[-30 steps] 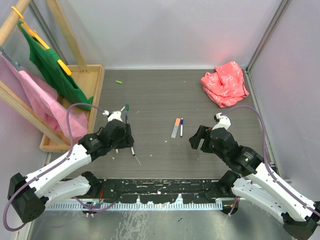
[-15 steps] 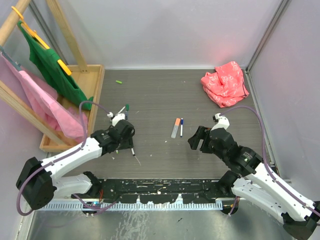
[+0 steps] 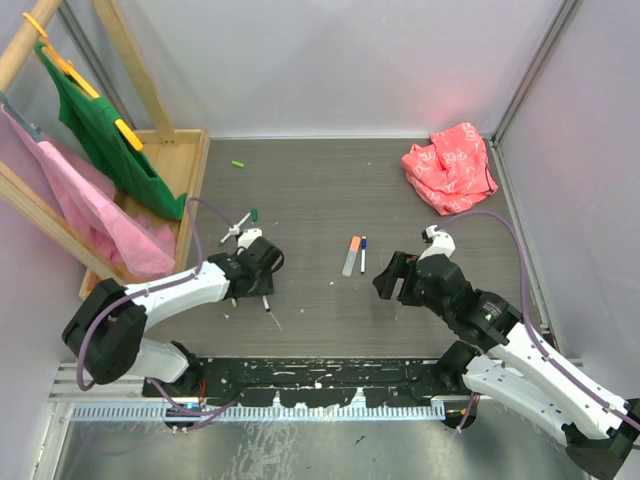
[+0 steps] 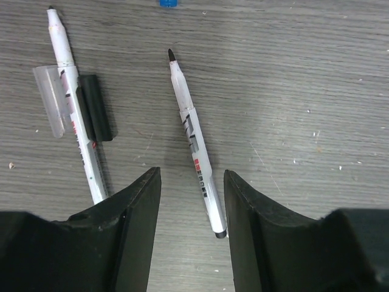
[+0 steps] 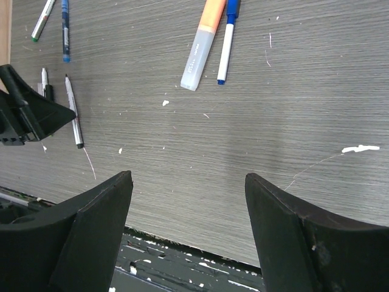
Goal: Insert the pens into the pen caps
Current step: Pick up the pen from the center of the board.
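In the left wrist view a white pen [image 4: 193,137] with a black tip lies on the table. My left gripper [image 4: 191,176] is open, its jaws on either side of the pen's rear end without touching it. To its left lies a second white pen [image 4: 72,103] beside a black pen cap [image 4: 97,108] and a clear cap [image 4: 50,100]. From above, my left gripper [image 3: 260,280] hovers over these pens. An orange marker [image 3: 351,255] and a blue pen [image 3: 363,254] lie mid-table. My right gripper [image 5: 188,179] is open and empty. A green pen cap [image 3: 238,164] sits far back.
A crumpled red cloth [image 3: 450,165] lies at the back right. A wooden rack [image 3: 150,190] with green and pink garments stands along the left edge. A green pen [image 3: 253,215] and a blue pen [image 5: 64,30] lie behind the left gripper. A black rail [image 3: 320,375] borders the near edge.
My left arm has stretched lower and swung its gripper slightly right, over the pens. The right arm has barely shifted.
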Robot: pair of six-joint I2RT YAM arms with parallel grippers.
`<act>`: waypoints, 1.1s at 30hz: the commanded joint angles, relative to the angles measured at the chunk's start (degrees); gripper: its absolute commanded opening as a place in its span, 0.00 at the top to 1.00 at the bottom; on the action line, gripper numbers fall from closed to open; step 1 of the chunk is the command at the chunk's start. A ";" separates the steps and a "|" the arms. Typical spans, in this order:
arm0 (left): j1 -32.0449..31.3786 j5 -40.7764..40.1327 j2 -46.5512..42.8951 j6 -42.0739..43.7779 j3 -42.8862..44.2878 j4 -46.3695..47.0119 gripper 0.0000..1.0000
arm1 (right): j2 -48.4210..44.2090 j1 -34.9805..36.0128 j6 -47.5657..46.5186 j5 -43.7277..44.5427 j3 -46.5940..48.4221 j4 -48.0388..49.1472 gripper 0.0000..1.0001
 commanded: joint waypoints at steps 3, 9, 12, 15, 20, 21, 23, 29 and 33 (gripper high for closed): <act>0.76 -0.82 3.38 -0.73 2.00 4.05 0.54 | 0.60 -0.01 -0.81 -0.70 0.26 3.18 0.20; 1.32 0.03 4.97 -1.02 1.20 5.82 0.60 | 0.68 -0.05 -0.78 -0.54 -0.13 3.32 0.20; 1.42 0.53 5.48 -1.70 0.50 6.86 0.65 | 1.07 -0.01 -0.71 -1.06 -0.12 3.77 0.20; 1.44 1.09 6.00 -2.49 -0.48 7.89 0.68 | 1.83 -0.05 -0.71 -1.57 0.15 4.26 0.20; 1.46 2.24 6.54 -2.93 -2.22 9.75 0.76 | 3.03 0.00 -0.80 -1.59 0.53 4.74 0.20; 1.43 2.40 6.57 -2.93 -2.32 9.79 0.77 | 3.13 0.00 -0.80 -1.58 0.49 4.84 0.20; 1.46 2.52 6.34 -2.93 -2.42 9.71 0.80 | 3.23 -0.01 -0.80 -1.58 0.52 4.94 0.20; 1.47 4.68 2.19 -0.66 -3.33 11.81 0.90 | 2.54 -0.08 -1.94 -5.22 0.32 5.32 0.20; 1.31 10.67 -2.11 3.18 -3.60 14.89 0.96 | 2.51 0.00 -5.99 -13.27 -0.83 9.70 0.20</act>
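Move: The uncapped black-tipped pen lies just under my left fingertips, its middle about 2 cm ahead, 1 cm to the right and some 2 cm below. Another white pen with the black cap beside it lies about 6 cm left of that pen and 1 cm farther out, and the blue pen is roughly 12 cm beyond it and 2 cm to its left. From my right hand the black-tipped pen is about 27 cm left, 6 cm ahead and 15 cm down. I sink my left hand the last 2 cm over the black-tipped pen, then ease about 2 cm forward and slightly right, close to the board, while the half-open fingers close and pinch the barrel near its middle. With the grip made I start to draw back and right, barely rising. My right hand, still open, drifts about 2 cm left, towards my left hand. ##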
